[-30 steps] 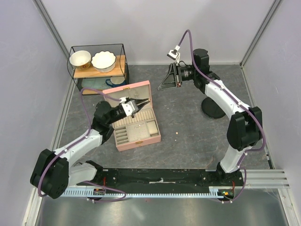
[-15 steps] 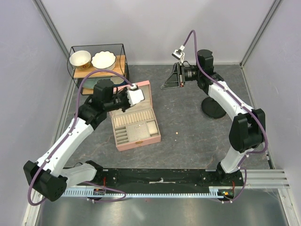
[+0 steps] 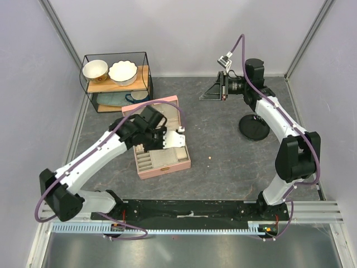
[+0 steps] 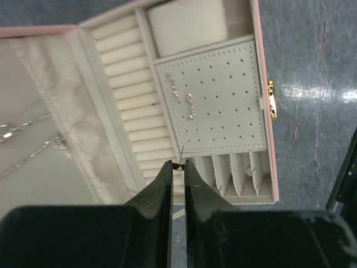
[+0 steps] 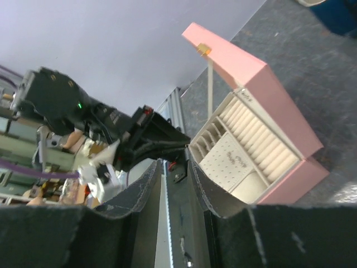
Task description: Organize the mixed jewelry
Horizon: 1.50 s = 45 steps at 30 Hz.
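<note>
The pink jewelry box [image 3: 173,163] lies open left of centre. In the left wrist view its perforated panel [image 4: 223,95] carries a few tiny pale pieces [image 4: 185,100], and thin silvery chains [image 4: 22,131] lie in the lid. My left gripper [image 3: 162,144] hovers over the box's inside. Its jaws [image 4: 178,164] are shut on a tiny stud with a thin pin [image 4: 181,153] sticking out. One pale bead [image 3: 208,161] lies on the mat right of the box. My right gripper [image 3: 205,96] is raised at the back, slightly open and empty [image 5: 174,162], facing the box [image 5: 245,67].
A black round disc stand [image 3: 254,127] stands at the right, under the right arm. A wire-frame shelf [image 3: 116,78] with two bowls is at the back left. Grey walls close in the mat on three sides.
My left arm has swung down from above the lid to over the box's inside, its wrist turned. My right gripper has drifted right and back.
</note>
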### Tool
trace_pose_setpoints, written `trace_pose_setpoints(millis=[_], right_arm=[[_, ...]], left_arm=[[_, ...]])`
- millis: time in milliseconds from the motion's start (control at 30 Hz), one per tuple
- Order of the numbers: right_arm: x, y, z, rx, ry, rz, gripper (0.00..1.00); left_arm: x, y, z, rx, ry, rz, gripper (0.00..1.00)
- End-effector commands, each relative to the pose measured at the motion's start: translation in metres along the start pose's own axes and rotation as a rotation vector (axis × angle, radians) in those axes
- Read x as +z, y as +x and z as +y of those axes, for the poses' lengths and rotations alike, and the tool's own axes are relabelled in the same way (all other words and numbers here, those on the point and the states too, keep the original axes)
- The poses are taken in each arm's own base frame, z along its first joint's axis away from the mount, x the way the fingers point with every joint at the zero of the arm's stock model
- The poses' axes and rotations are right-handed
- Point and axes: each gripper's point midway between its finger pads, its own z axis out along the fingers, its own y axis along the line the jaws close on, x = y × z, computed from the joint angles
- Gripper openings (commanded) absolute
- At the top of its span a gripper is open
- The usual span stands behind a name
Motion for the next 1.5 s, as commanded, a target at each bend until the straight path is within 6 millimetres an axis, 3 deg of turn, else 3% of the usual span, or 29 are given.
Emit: trace_pose_setpoints(millis=[0, 133, 567, 933, 1167, 1467], right_arm=[[-0.013, -0.007, 0.004, -0.077, 0.087, -0.043, 0.33], [-0.021, -0.007, -0.007, -0.158, 0.214, -0.022, 0.33], [-0.024, -0.005, -0.008, -0.168, 0.242, -0.03, 0.32], [-0.024, -0.003, -0.008, -0.169, 0.249, -0.029, 0.32], [-0.025, 0.004, -0.019, -0.165, 0.266, -0.018, 0.33], [-0.028, 0.007, -0.012, -0.195, 0.288, -0.023, 0.33]], left_arm=[[0.004, 0.026, -0.015, 0.068, 0.075, 0.202, 0.02], [0.015, 0.033, -0.014, 0.094, 0.088, 0.312, 0.02], [0.035, 0.036, -0.003, 0.119, 0.089, 0.407, 0.01], [0.045, 0.037, -0.017, 0.104, 0.139, 0.379, 0.02], [0.055, 0.031, -0.019, 0.096, 0.147, 0.336, 0.02], [0.066, 0.022, -0.023, 0.11, 0.18, 0.319, 0.01]])
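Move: The left hand, holding a small gold stud earring with its pin sticking out, is almost straight over the perforated earring board, whose middle lies about 11 cm below, 1 cm back and 1 cm to the right. The two silver earrings on it are about 1 cm ahead of this hand, the ring rolls some 5 cm ahead and 1 left, the cushion 1 ahead and 7 right. From the empty right hand, the board is roughly 14 cm back, 15 left and 23 below. Keeping the gold stud pinched in its fingertips, the left hand sinks about 7.5 cm towards the earring board, fast for the first 5 cm and slowly after, while the wrist swings some 25 degrees so the fingers point nearly straight down. It strays 2 cm left, then eases back right. The empty right hand shifts about 3 cm right and 3 cm down, its left-pointing fingers dipping. ##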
